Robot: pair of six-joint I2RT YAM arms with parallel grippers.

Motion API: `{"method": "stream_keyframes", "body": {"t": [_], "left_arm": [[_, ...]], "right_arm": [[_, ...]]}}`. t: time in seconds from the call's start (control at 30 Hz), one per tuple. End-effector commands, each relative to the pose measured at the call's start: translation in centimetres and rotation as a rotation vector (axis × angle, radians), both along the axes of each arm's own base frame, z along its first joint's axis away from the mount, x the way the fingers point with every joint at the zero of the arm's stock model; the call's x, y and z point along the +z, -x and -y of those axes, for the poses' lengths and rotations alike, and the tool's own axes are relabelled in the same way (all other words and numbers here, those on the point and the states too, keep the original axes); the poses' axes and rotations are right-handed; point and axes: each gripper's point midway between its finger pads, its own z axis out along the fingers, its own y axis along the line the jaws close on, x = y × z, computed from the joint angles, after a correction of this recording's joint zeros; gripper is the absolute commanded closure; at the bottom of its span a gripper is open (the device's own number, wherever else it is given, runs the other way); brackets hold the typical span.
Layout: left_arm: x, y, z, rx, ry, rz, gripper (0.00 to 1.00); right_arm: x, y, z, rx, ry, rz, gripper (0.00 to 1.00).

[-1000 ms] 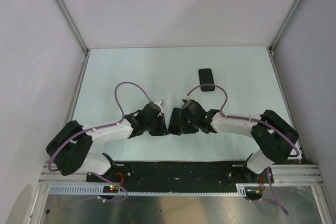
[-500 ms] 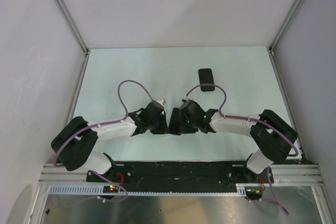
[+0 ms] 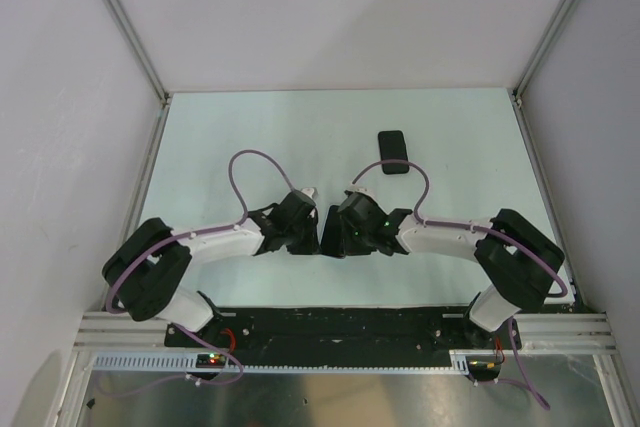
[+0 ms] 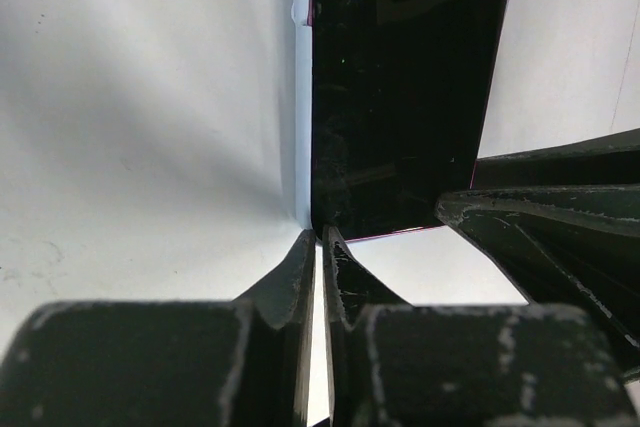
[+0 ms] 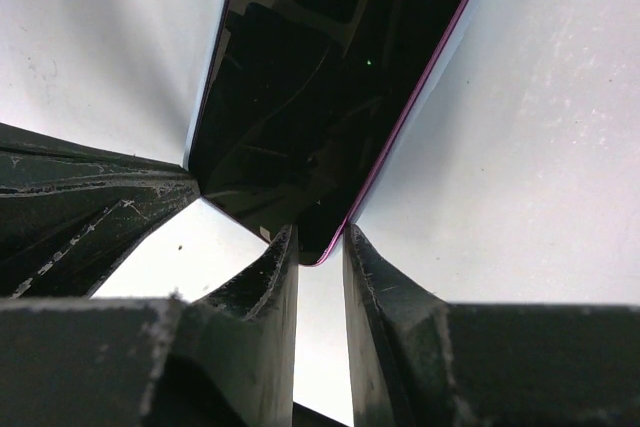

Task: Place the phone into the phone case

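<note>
The phone (image 3: 329, 231), black-faced with a magenta rim, sits between my two grippers near the table's middle. In the right wrist view the phone (image 5: 320, 77) has its near corner inside my right gripper (image 5: 320, 244), whose jaws are closed against that corner. In the left wrist view my left gripper (image 4: 320, 239) is shut to a thin slit, its tips touching the lower left corner of the phone (image 4: 400, 97). The right gripper's finger (image 4: 540, 227) shows beside it. The black phone case (image 3: 393, 152) lies flat farther back, to the right, apart from both grippers.
White walls with metal posts (image 3: 150, 87) enclose the pale table on three sides. The arm bases stand on a black rail (image 3: 340, 322) at the near edge. Purple cables (image 3: 245, 172) loop above both forearms.
The left arm has swung a little right and forward, its fingers staying by the phone. Both grippers have narrowed. The phone and case stay in place.
</note>
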Motion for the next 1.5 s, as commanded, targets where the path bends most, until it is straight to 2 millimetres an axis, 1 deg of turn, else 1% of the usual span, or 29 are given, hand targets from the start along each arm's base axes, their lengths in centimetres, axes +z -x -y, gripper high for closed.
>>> {"method": "stream_keyframes", "body": {"t": [0.0,0.17,0.37,0.53,0.73,0.87,0.97,1.1,1.17,1.23,1.33,1.47], "left_arm": [[-2.5,0.1,0.0,-0.020,-0.058,0.004,0.92],[-2.6,0.1,0.0,-0.020,-0.062,0.003,0.92],[-2.6,0.2,-0.1,-0.018,-0.060,-0.001,0.93],[-2.5,0.3,-0.2,-0.017,-0.059,0.001,0.93],[-2.7,0.4,-0.3,-0.016,-0.061,-0.002,0.93],[-2.6,0.5,-0.3,-0.016,-0.058,-0.002,0.94],[-2.6,0.5,-0.2,-0.017,-0.057,-0.003,0.94],[-2.4,0.4,-0.1,-0.020,-0.053,0.000,0.94],[-2.0,0.2,0.3,-0.022,-0.041,0.005,0.93],[-1.5,-0.2,0.6,-0.025,-0.031,0.015,0.93],[-0.2,-0.8,1.2,-0.025,-0.010,0.040,0.91],[2.6,-2.1,1.8,-0.010,0.030,0.091,0.86]], "right_arm": [[-6.3,2.9,2.3,0.026,0.174,-0.089,0.82],[-7.7,3.8,3.4,0.021,0.223,-0.112,0.82],[-8.7,4.6,5.3,0.002,0.282,-0.124,0.77],[-9.4,5.1,6.1,-0.011,0.298,-0.140,0.74],[-9.3,4.9,6.0,-0.019,0.283,-0.142,0.66],[-9.5,4.3,6.7,-0.040,0.286,-0.151,0.62],[-9.1,3.5,6.4,-0.048,0.247,-0.154,0.64],[-8.0,2.2,5.2,-0.059,0.151,-0.150,0.76],[-7.3,1.4,4.8,-0.065,0.111,-0.141,0.78],[-6.5,0.8,4.5,-0.069,0.071,-0.136,0.74],[-4.7,-0.5,4.4,-0.086,0.027,-0.094,0.58],[-2.2,-2.4,4.0,-0.113,-0.018,-0.022,0.38]]}}
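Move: The phone lies in the light-blue case, almost upright before both hands, its middle about 7 cm ahead and 4 cm right of the left hand, roughly 1 cm lower; the left fingertips are at its near-left corner. From the right hand, at the near-right corner where the phone's edge still shows proud, that middle is 7 cm ahead and 3 cm left, also 1 cm below. The black slab lies some 30 cm ahead and 12 cm right of the right hand. The right hand presses its corner down 1 cm, then moves 3 cm forward, rising and opening; the left holds. ##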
